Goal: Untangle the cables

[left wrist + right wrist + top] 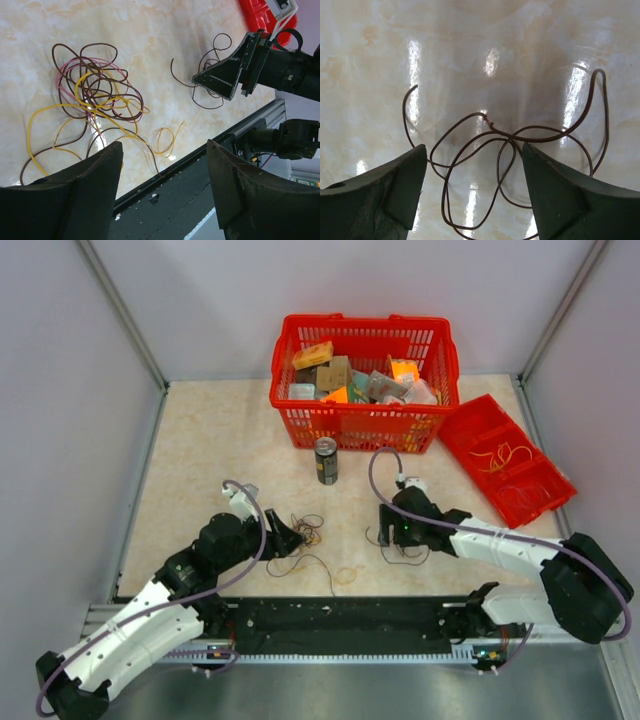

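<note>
A tangle of cables (303,532), dark brown, yellow and pink, lies on the table (200,460) just in front of my left gripper (290,538). In the left wrist view the tangle (95,95) sits beyond the open left gripper (164,150), which holds nothing. A small yellow loop (167,140) lies apart, near the table's edge. A separate dark brown cable (492,127) curls on the table directly under my right gripper (474,147). Its loops show between the open fingers, not pinched. The right gripper (385,530) hangs low over this brown cable (402,555).
A black drink can (326,460) stands in front of a red basket (365,425) full of packets. A red tray (505,470) with yellow wire in it lies at the right. A black rail (340,625) runs along the near edge.
</note>
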Available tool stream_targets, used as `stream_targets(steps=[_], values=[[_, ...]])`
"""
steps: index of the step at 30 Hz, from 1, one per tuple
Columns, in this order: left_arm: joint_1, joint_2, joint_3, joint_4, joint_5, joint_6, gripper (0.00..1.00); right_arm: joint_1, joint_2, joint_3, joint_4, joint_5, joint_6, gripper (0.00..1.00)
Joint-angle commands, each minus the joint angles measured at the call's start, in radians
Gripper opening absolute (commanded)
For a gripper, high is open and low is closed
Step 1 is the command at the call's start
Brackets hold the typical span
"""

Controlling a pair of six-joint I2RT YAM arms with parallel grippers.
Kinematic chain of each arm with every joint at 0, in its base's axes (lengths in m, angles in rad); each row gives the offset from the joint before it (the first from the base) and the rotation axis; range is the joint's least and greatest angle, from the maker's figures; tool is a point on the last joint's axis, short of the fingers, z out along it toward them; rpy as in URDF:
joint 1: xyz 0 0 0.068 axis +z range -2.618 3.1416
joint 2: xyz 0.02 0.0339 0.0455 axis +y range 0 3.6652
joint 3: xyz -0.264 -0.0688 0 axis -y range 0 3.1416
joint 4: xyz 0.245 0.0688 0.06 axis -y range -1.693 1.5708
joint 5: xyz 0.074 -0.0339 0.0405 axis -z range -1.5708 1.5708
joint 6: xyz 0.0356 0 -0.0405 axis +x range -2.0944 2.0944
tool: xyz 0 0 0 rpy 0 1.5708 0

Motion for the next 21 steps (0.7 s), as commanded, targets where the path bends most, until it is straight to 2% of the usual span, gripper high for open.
stream_targets(steps=[1, 3, 5, 9, 12, 17, 21], values=[[0.003, 0.007, 0.004, 0.052, 0.014, -0.001, 0.72, 0.094, 0.075, 0.034, -0.063, 0.087, 0.052, 0.70], [0.004, 0.007, 0.007, 0.052, 0.017, -0.001, 0.72, 0.129, 0.112, 0.048, -0.104, 0.138, 0.084, 0.55], [0.004, 0.007, 0.009, 0.049, 0.016, 0.002, 0.72, 0.170, 0.136, 0.053, -0.135, 0.188, 0.111, 0.33], [0.004, 0.005, 0.009, 0.042, 0.013, 0.003, 0.72, 0.192, 0.149, 0.059, -0.178, 0.250, 0.138, 0.15], [0.004, 0.008, 0.009, 0.045, 0.011, 0.006, 0.71, 0.193, 0.088, 0.065, -0.190, 0.282, 0.132, 0.00], [0.003, 0.013, 0.010, 0.036, 0.010, 0.008, 0.71, 0.172, -0.121, 0.087, -0.203, 0.297, 0.079, 0.00], [0.004, 0.005, 0.003, 0.036, 0.007, 0.007, 0.71, 0.008, -0.276, 0.123, -0.213, 0.207, 0.021, 0.00]])
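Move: The right hand is poised just above the loose black cable, whose middle lies about 2 cm below the open fingers and about 1 cm back and 1 cm right. A short yellow cable lies some 9 cm to this hand's left and 7 cm back. The tangle is about 18 cm left and roughly level with it; the can is some 13 cm left and 14 cm ahead. From the left hand the black cable is about 22 cm right, 3 cm ahead and 14 cm down. The right fingers shut fully and pinch the black cable near the middle of its loops, the hand easing about 1 cm left, back and down as they close and rolling some 10 degrees, left side dropping. It then slides about 2 cm back to the right and climbs quickly, roughly 5 cm off its lowest point, keeping the pinch and undoing half the roll. ##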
